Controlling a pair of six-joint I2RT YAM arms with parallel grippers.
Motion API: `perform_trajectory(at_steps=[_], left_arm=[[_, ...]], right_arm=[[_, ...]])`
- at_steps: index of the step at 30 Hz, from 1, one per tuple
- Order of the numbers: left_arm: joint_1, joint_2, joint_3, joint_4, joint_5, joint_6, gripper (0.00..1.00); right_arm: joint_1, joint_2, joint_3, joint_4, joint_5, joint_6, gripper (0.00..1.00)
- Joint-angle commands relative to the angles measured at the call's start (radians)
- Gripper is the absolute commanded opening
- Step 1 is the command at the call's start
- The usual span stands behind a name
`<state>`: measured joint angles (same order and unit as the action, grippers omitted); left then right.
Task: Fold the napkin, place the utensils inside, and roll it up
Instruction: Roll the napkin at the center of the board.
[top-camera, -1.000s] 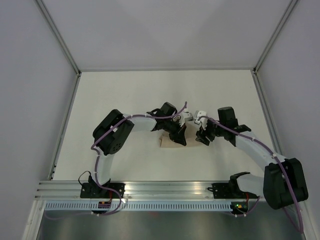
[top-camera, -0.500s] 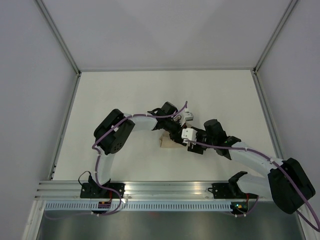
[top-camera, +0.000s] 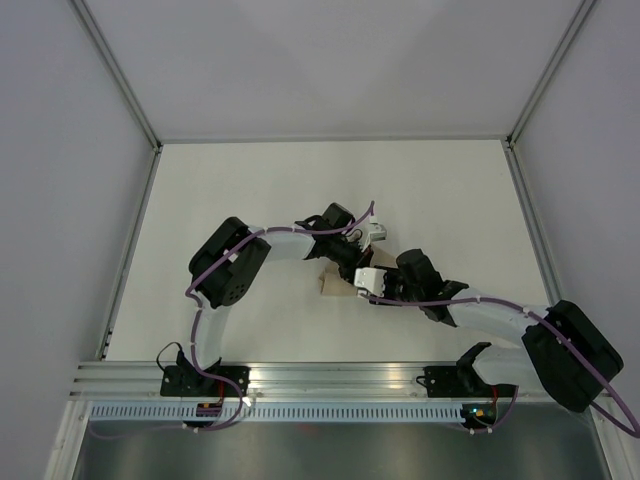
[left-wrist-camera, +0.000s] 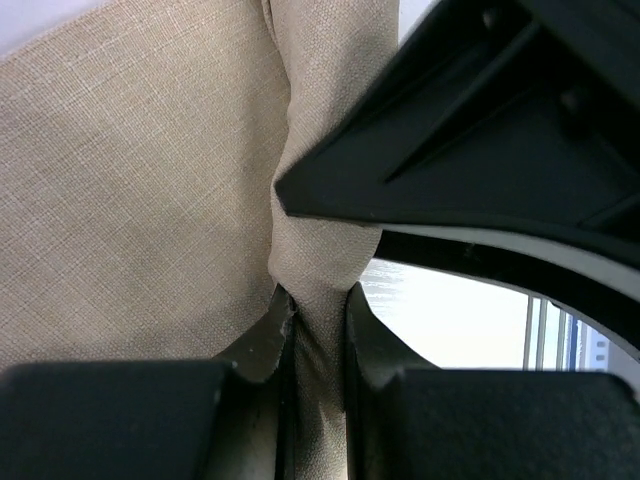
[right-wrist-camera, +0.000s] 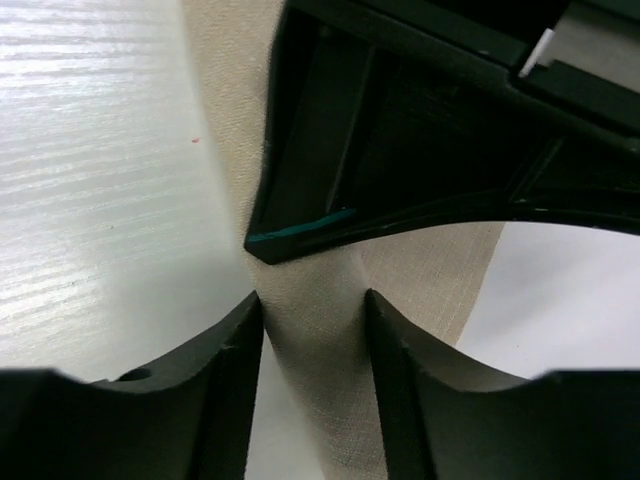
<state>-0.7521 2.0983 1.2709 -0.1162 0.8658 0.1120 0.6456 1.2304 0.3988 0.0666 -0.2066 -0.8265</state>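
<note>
The tan napkin (top-camera: 329, 285) lies mid-table, mostly covered by both grippers. In the left wrist view the napkin (left-wrist-camera: 130, 200) is bunched into a narrow fold, and my left gripper (left-wrist-camera: 318, 310) is shut on that fold. My right gripper (right-wrist-camera: 312, 310) comes from the opposite side. Its jaws straddle the same strip of napkin (right-wrist-camera: 320, 370), the tips just touching cloth, with table still showing beside one finger. In the top view the left gripper (top-camera: 352, 266) and right gripper (top-camera: 364, 285) meet over the cloth. The utensils are hidden.
The white table (top-camera: 250, 190) is bounded by grey walls on three sides. An aluminium rail (top-camera: 330, 377) with both arm bases runs along the near edge. Each arm's black body crowds the other's wrist view.
My right arm has swung left and down from beside the napkin onto it, and its jaws have narrowed around the fold. The left gripper has kept its hold and place.
</note>
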Motion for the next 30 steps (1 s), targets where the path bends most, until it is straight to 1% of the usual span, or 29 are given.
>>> perform_trajectory(at_steps=[1, 3, 4, 5, 6, 7, 9, 12, 13, 15, 19, 21, 24, 25, 27, 28, 30], left_arm=[[-0.009, 0.06, -0.019, -0.08, -0.019, -0.011, 0.02], [-0.009, 0.057, -0.018, -0.077, -0.01, -0.015, 0.06], [-0.009, 0.049, -0.019, -0.07, -0.014, -0.018, 0.08], [-0.009, 0.042, -0.022, -0.066, -0.016, -0.018, 0.15], [-0.009, 0.036, -0.025, -0.06, -0.02, -0.024, 0.19], [-0.007, 0.028, -0.027, -0.051, -0.036, -0.028, 0.22], [-0.001, -0.01, -0.041, -0.013, -0.039, -0.051, 0.31], [0.023, -0.096, -0.065, 0.081, -0.068, -0.096, 0.41], [0.023, -0.096, -0.07, 0.081, -0.073, -0.097, 0.41], [0.046, -0.15, -0.093, 0.151, -0.09, -0.136, 0.43], [0.083, -0.23, -0.13, 0.225, -0.155, -0.172, 0.47], [0.096, -0.271, -0.151, 0.253, -0.183, -0.178, 0.48], [0.106, -0.332, -0.2, 0.308, -0.286, -0.192, 0.49], [0.109, -0.349, -0.217, 0.325, -0.351, -0.198, 0.49], [0.12, -0.394, -0.278, 0.369, -0.419, -0.222, 0.5], [0.123, -0.438, -0.3, 0.407, -0.488, -0.23, 0.5], [0.126, -0.48, -0.37, 0.455, -0.546, -0.244, 0.5]], right_arm=[[0.008, 0.026, 0.018, 0.026, 0.045, -0.006, 0.48], [0.008, 0.041, 0.021, 0.022, 0.053, -0.01, 0.4], [0.008, 0.046, 0.026, 0.019, 0.056, -0.01, 0.32], [0.006, 0.05, 0.031, 0.004, 0.053, -0.011, 0.28], [0.006, 0.052, 0.034, -0.007, 0.05, -0.011, 0.25], [0.006, 0.049, 0.038, -0.033, 0.046, -0.013, 0.19], [0.006, 0.044, 0.049, -0.059, 0.026, -0.016, 0.15], [0.008, 0.027, 0.07, -0.135, 0.0, -0.016, 0.13], [0.006, 0.027, 0.071, -0.148, -0.005, -0.014, 0.12], [0.005, 0.032, 0.095, -0.18, -0.02, -0.011, 0.12], [-0.001, 0.085, 0.147, -0.276, -0.074, 0.003, 0.11], [-0.006, 0.11, 0.172, -0.292, -0.079, 0.006, 0.1], [-0.027, 0.159, 0.212, -0.324, -0.111, 0.006, 0.1], [-0.037, 0.185, 0.225, -0.352, -0.123, 0.006, 0.09], [-0.058, 0.214, 0.274, -0.382, -0.169, 0.001, 0.09], [-0.084, 0.245, 0.291, -0.419, -0.184, -0.002, 0.09], [-0.112, 0.282, 0.353, -0.459, -0.243, -0.02, 0.09]])
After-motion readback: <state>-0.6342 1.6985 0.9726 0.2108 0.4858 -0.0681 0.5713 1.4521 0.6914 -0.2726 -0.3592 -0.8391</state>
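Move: Running left to right through both hands' fingers, the napkin roll has its middle about 2 cm to the left hand's right and 5 cm to the right hand's left, level with both. The left hand grips it; the right fingers stand open astride its right part. The still unrolled flap lies on the forward side, its middle roughly 6 cm ahead and 1 cm right of the left hand, about 6 cm ahead and 6 cm left of the right hand, a couple of centimetres below both. Closing on the roll first, the right hand pinches its right part between both pads and stays nearly in place, its wrist tipping about 15 degrees. The left fingers then open and let go, and that hand rises some 9 cm while going about 8 cm forward and 6 cm left, turning nearly 30 degrees counter-clockwise, clear of the roll. ##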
